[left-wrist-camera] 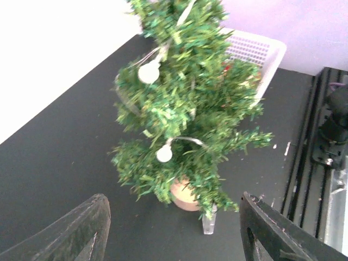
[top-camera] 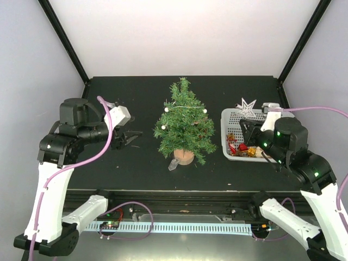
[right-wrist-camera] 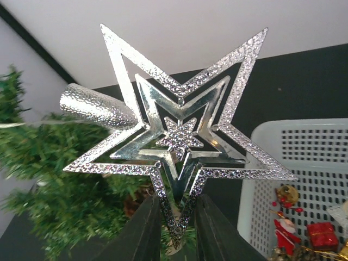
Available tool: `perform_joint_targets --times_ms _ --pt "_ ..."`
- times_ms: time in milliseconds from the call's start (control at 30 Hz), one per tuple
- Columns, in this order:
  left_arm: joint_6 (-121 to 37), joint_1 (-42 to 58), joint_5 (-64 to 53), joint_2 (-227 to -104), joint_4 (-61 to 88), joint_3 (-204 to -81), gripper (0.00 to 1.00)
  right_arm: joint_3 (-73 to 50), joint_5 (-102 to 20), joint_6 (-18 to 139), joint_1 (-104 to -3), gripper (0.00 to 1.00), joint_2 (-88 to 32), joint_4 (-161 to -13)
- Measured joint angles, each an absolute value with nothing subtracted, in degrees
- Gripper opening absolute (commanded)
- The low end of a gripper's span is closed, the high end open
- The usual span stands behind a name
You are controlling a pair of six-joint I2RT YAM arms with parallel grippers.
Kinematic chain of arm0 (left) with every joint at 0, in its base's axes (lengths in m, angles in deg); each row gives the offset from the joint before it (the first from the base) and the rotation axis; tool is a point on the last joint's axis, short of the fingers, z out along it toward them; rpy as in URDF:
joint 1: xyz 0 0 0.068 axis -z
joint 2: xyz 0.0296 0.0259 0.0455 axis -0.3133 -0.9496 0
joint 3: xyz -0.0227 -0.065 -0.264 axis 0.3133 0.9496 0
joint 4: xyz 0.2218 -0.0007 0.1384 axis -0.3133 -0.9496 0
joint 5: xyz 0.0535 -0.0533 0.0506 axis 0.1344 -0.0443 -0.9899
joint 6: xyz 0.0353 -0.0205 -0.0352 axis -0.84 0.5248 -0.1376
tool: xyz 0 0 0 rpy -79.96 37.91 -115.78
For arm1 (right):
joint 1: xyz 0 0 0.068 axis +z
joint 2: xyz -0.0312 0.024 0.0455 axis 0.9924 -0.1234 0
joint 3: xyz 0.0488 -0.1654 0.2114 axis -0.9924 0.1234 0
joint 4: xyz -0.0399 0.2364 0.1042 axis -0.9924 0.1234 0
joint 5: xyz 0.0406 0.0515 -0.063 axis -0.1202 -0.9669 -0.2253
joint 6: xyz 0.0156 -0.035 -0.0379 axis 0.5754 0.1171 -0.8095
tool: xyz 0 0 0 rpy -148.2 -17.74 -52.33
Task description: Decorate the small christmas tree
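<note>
The small christmas tree [top-camera: 184, 124] stands mid-table on a tan wooden base [top-camera: 184, 157], with white balls on a string across its branches. From the left wrist it fills the centre [left-wrist-camera: 187, 103], its base [left-wrist-camera: 185, 196] between my fingers and further off. My left gripper [top-camera: 130, 137] is open, empty, left of the tree. My right gripper [right-wrist-camera: 176, 228] is shut on the lower point of a silver star topper [right-wrist-camera: 179, 138], held above the white basket [top-camera: 230, 117]. The star [top-camera: 248, 105] shows at the basket's far side.
A small clear piece [top-camera: 173, 165] lies by the tree's base, also in the left wrist view [left-wrist-camera: 209, 224]. The basket [right-wrist-camera: 304, 163] holds red and gold ornaments [right-wrist-camera: 304, 239]. Black frame posts rise at the table's back corners.
</note>
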State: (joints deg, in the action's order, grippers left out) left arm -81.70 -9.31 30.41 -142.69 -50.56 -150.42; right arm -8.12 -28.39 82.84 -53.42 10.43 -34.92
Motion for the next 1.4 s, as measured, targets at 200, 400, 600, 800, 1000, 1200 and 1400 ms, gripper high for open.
perform_joint_targets --times_ms 200,400,600,800,1000,1200,1400 --pt "-80.6 -3.8 30.7 -144.6 -52.6 -154.3 0.66 -9.2 -30.6 81.0 -48.9 0.2 10.3 -35.9" --pt "-80.4 -1.3 32.4 -149.1 -54.2 -159.5 0.66 -12.6 -32.7 79.4 -44.5 0.2 8.5 -37.1" --pt "-80.4 0.3 36.6 -152.2 -55.5 -160.2 0.66 -13.2 -32.8 79.2 -37.0 0.2 6.4 -39.8" --pt "-80.4 0.6 40.2 -152.3 -56.3 -160.2 0.66 -15.5 -27.6 78.4 -24.9 0.19 1.9 -40.6" --pt "-79.4 0.6 42.0 -151.9 -56.4 -160.2 0.66 -16.2 -21.7 78.2 -17.0 0.2 -1.3 -41.6" --pt "-77.8 0.5 43.1 -149.6 -56.4 -160.2 0.66 -16.9 -13.0 78.2 -7.1 0.19 -7.3 -41.2" --pt "-76.6 0.1 43.1 -146.7 -56.3 -157.9 0.66 -16.9 -8.2 78.4 -2.2 0.19 -9.9 -40.9"
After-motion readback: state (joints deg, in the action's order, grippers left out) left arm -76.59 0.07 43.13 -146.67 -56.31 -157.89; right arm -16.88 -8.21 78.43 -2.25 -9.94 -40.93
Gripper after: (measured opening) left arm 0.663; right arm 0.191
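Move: The star is already pinched by one point in the right hand. The open left gripper, where it heads, lies about 34 cm to the left and 3 cm back, at similar height; the tree's middle is some 19 cm left, 2 cm back and 8 cm lower, and the basket about 7 cm ahead, 13 cm right and 30 cm below. From the left hand, the star is roughly 33 cm right and 7 cm ahead. Right hand carries the star about 20 cm left and back towards the open left hand, drifting back and right. ##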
